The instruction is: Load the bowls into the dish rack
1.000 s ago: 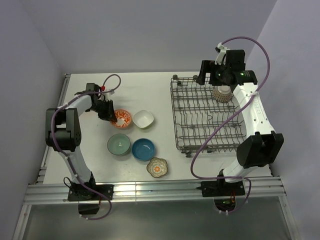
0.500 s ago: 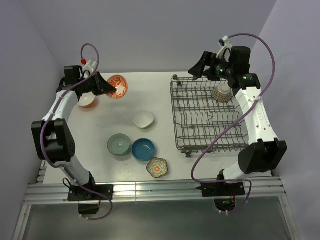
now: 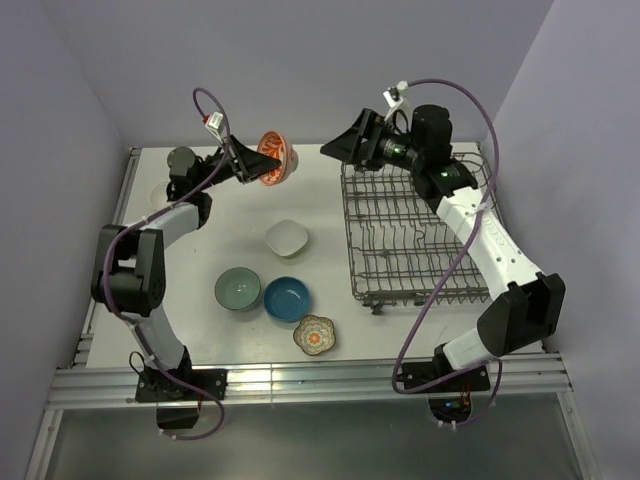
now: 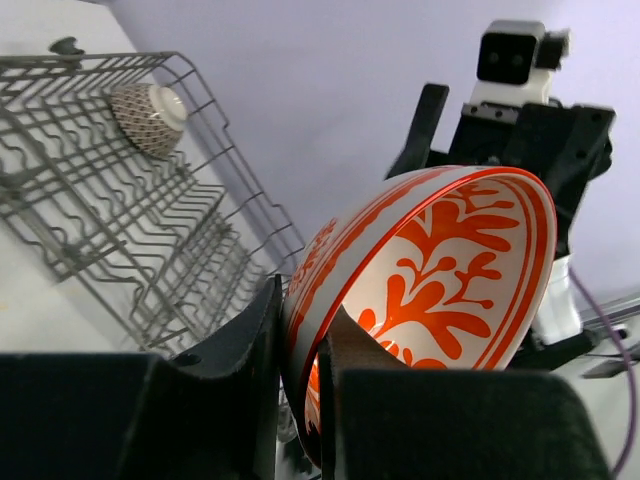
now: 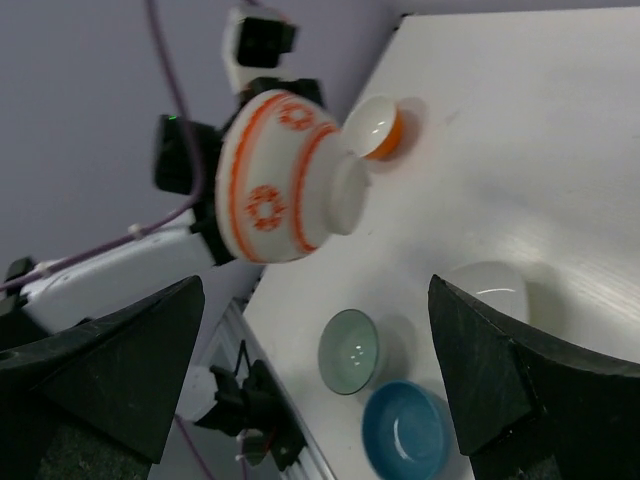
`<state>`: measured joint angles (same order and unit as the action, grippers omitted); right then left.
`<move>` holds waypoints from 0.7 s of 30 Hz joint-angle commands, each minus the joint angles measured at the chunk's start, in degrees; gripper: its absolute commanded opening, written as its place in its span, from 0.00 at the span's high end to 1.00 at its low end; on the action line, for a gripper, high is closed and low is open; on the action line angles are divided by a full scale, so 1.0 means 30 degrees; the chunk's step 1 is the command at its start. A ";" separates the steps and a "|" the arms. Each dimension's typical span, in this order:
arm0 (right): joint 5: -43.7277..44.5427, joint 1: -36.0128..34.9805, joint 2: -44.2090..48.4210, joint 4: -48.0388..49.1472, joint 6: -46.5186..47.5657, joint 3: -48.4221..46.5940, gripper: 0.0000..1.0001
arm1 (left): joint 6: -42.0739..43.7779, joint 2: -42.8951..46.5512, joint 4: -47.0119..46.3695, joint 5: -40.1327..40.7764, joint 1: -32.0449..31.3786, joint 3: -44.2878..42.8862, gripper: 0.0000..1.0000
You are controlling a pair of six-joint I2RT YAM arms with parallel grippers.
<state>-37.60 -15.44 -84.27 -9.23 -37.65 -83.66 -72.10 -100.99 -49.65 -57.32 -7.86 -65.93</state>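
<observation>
My left gripper (image 3: 262,165) is shut on the rim of the orange-white patterned bowl (image 3: 277,160), held tilted in the air above the table's back. In the left wrist view one finger sits inside the bowl (image 4: 440,270) and one outside. My right gripper (image 3: 342,147) stands open just right of that bowl, apart from it, with nothing between its fingers; the bowl's (image 5: 280,180) underside faces it. The dish rack (image 3: 415,235) stands at the right with a grey patterned bowl (image 4: 150,115) in its far end. White (image 3: 287,238), pale teal (image 3: 238,289), deep blue (image 3: 287,299) and floral (image 3: 315,335) bowls rest on the table.
A small bowl with an orange underside (image 5: 378,125) lies at the table's back left, mostly behind my left arm in the top view. Purple cables loop over both arms. Walls close in behind and on both sides.
My left gripper lifted the orange-white bowl off the table and carried it up and rightward. My right arm swung left from above the grey bowl in the rack towards the held bowl.
</observation>
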 commanded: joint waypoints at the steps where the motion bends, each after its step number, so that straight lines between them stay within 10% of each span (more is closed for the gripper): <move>1: 0.0142 -0.1352 0.0173 0.2054 -0.1073 -0.0590 0.00 | -0.6900 -0.1139 -0.8933 0.0734 -0.0105 0.0617 1.00; 21: 0.0845 -0.4373 -0.2115 0.1760 -0.1836 -0.1850 0.00 | -0.5880 -0.0673 -0.8382 0.1675 -0.1394 0.1850 1.00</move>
<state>-36.01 -27.66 -90.28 -6.09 -44.01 -85.30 -89.80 -106.76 -69.63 -54.11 -11.62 -60.29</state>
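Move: The orange patterned bowl, held by the left gripper, is about 12 cm left of the right gripper, 2 cm ahead and 5 cm lower. From the left gripper, the right gripper is some 14 cm to the right, 2 cm back and 6 cm higher. The white square bowl is on the table, about 13 cm left of the right gripper and 1 cm ahead, while the dish rack's middle lies some 19 cm to that gripper's right and 3 cm ahead, both over 30 cm below. Bring the wide-open right gripper about 9 cm left, easing back some 3 cm and ending slightly lower, and swing its fingers about 10 degrees counter-clockwise towards the footed underside of the orange patterned bowl; don't close yet. Keep the left grip on the rim and offer the bowl 2 to 3 cm rightward, slightly back and down, tilting the wrist some 10 degrees. ##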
